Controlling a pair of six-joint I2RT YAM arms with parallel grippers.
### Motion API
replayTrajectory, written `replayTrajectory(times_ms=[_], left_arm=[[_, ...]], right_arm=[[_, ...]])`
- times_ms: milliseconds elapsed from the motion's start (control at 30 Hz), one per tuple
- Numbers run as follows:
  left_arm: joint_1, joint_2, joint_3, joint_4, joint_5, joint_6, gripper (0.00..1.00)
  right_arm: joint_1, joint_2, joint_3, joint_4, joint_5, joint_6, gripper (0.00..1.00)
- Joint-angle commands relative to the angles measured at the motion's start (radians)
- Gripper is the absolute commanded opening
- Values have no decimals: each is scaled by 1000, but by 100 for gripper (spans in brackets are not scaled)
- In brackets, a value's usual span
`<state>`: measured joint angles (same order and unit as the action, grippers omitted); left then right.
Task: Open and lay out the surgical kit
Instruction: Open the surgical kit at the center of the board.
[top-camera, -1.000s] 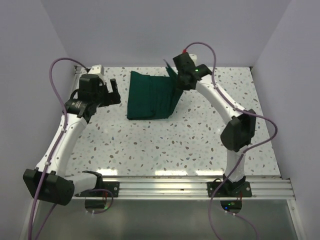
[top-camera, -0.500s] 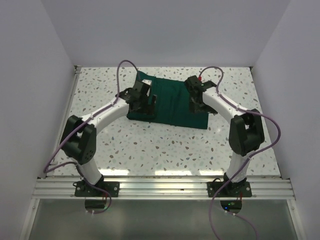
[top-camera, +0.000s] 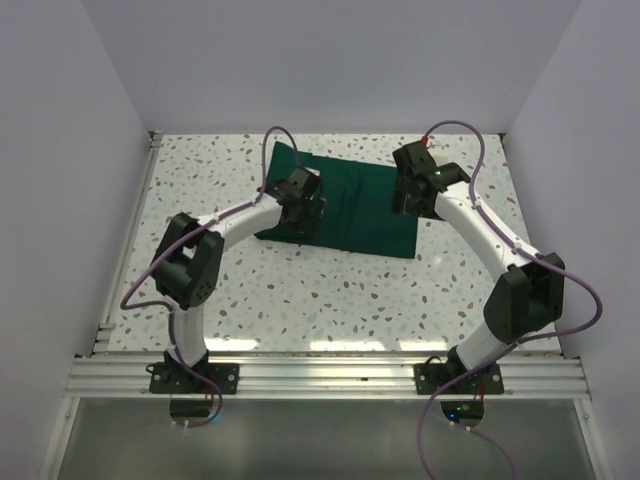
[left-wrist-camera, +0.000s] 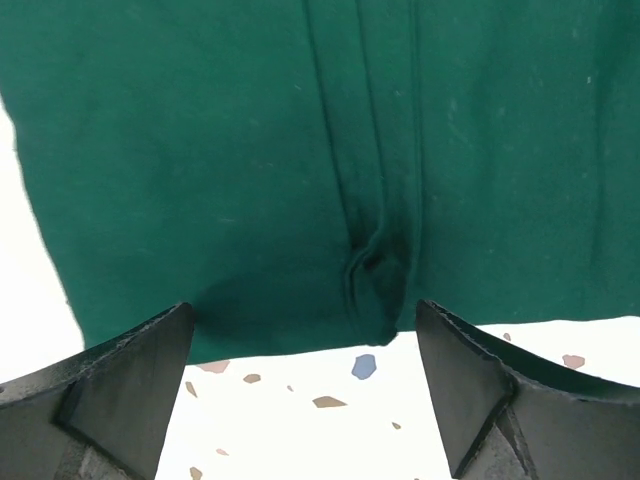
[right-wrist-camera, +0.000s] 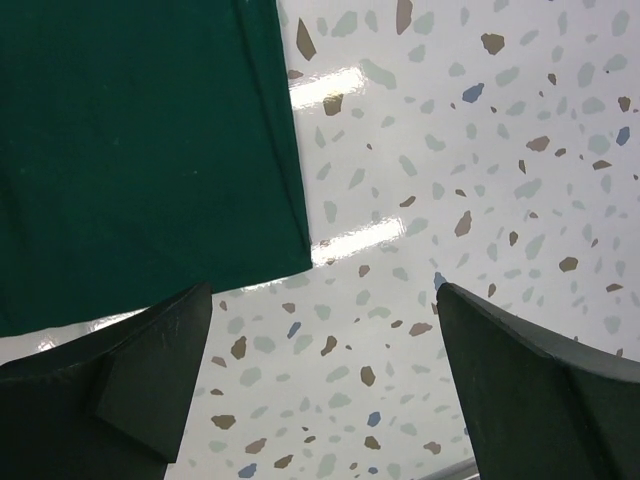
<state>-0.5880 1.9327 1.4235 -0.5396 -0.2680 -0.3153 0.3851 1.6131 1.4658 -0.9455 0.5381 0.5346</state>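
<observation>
The surgical kit shows as a dark green cloth wrap (top-camera: 350, 205) spread flat at the back middle of the table. Only its top face shows. My left gripper (top-camera: 300, 203) hangs open over the cloth's left part. In the left wrist view a puckered fold (left-wrist-camera: 375, 262) runs down to the cloth's near edge, and the left gripper (left-wrist-camera: 305, 400) holds nothing. My right gripper (top-camera: 415, 192) stands open at the cloth's right edge. In the right wrist view the cloth's corner (right-wrist-camera: 150, 150) lies to the upper left, with bare table between the right gripper's (right-wrist-camera: 320, 390) fingers.
The speckled table (top-camera: 300, 290) is walled in at the left, back and right. An aluminium rail (top-camera: 330, 372) with both arm bases runs along the near edge. Purple cables (top-camera: 470, 135) loop above each arm.
A second ago the right gripper was shut on a raised flap of the cloth. That flap now lies spread to the right and the gripper is open. The left arm swung in from the far left onto the cloth.
</observation>
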Motion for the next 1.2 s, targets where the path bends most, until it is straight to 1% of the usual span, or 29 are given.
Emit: replayTrajectory(times_ms=[0,233,533,633,767,800,833,900,1033,1133,1167], left_arm=[[-32,20,38,26,6,28,95],[-62,61,29,38,-5,44,93],[-62,138,112,20,-46,84,92],[-61,152,146,9,-88,97,89],[-55,150,173,-14,-119,105,78],[-53,143,173,-10,-119,105,71],[-53,134,173,-7,-119,107,68],[-50,127,175,-8,-119,105,62],[-44,132,166,-13,-122,105,57],[-30,143,149,-14,-109,99,47],[-27,149,144,-14,-105,97,41]], right_arm=[[3,-48,-13,30,-1,-7,98],[0,-47,-13,24,-4,-4,98],[0,-44,-15,17,-12,8,98],[0,-41,-12,7,-12,8,98],[0,-45,-13,-6,-9,8,99],[0,-48,-15,-9,-9,8,98],[0,-51,-18,-9,-6,8,98],[0,-51,-22,-10,-7,8,98],[1,-44,-25,-13,-10,10,98],[0,-35,-19,-13,-13,7,98],[1,-32,-16,-15,-12,5,98]])
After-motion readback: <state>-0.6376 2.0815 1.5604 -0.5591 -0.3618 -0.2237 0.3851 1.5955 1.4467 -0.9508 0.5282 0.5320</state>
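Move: The bunched near end of the kit's fore-and-aft fold lies about 3 cm to the left hand's right, 1 cm ahead and some 3 cm below its wide-open fingers. The kit's near left corner is roughly 10 cm to this hand's left and 1 cm ahead; the near right corner is about 23 cm to its right and 4 cm back. From the right hand, the fold end lies some 20 cm left, 3 cm ahead and 14 cm below. The fold end at the surgical kit's near edge is straddled by the left fingers: the hand dips about 3 cm while easing back and to its right, then pushes forward some 3.5 cm and lifts slightly. As it goes forward, the fingers close to about half their opening around the bunched cloth, the hand's left side tipping up a little. ##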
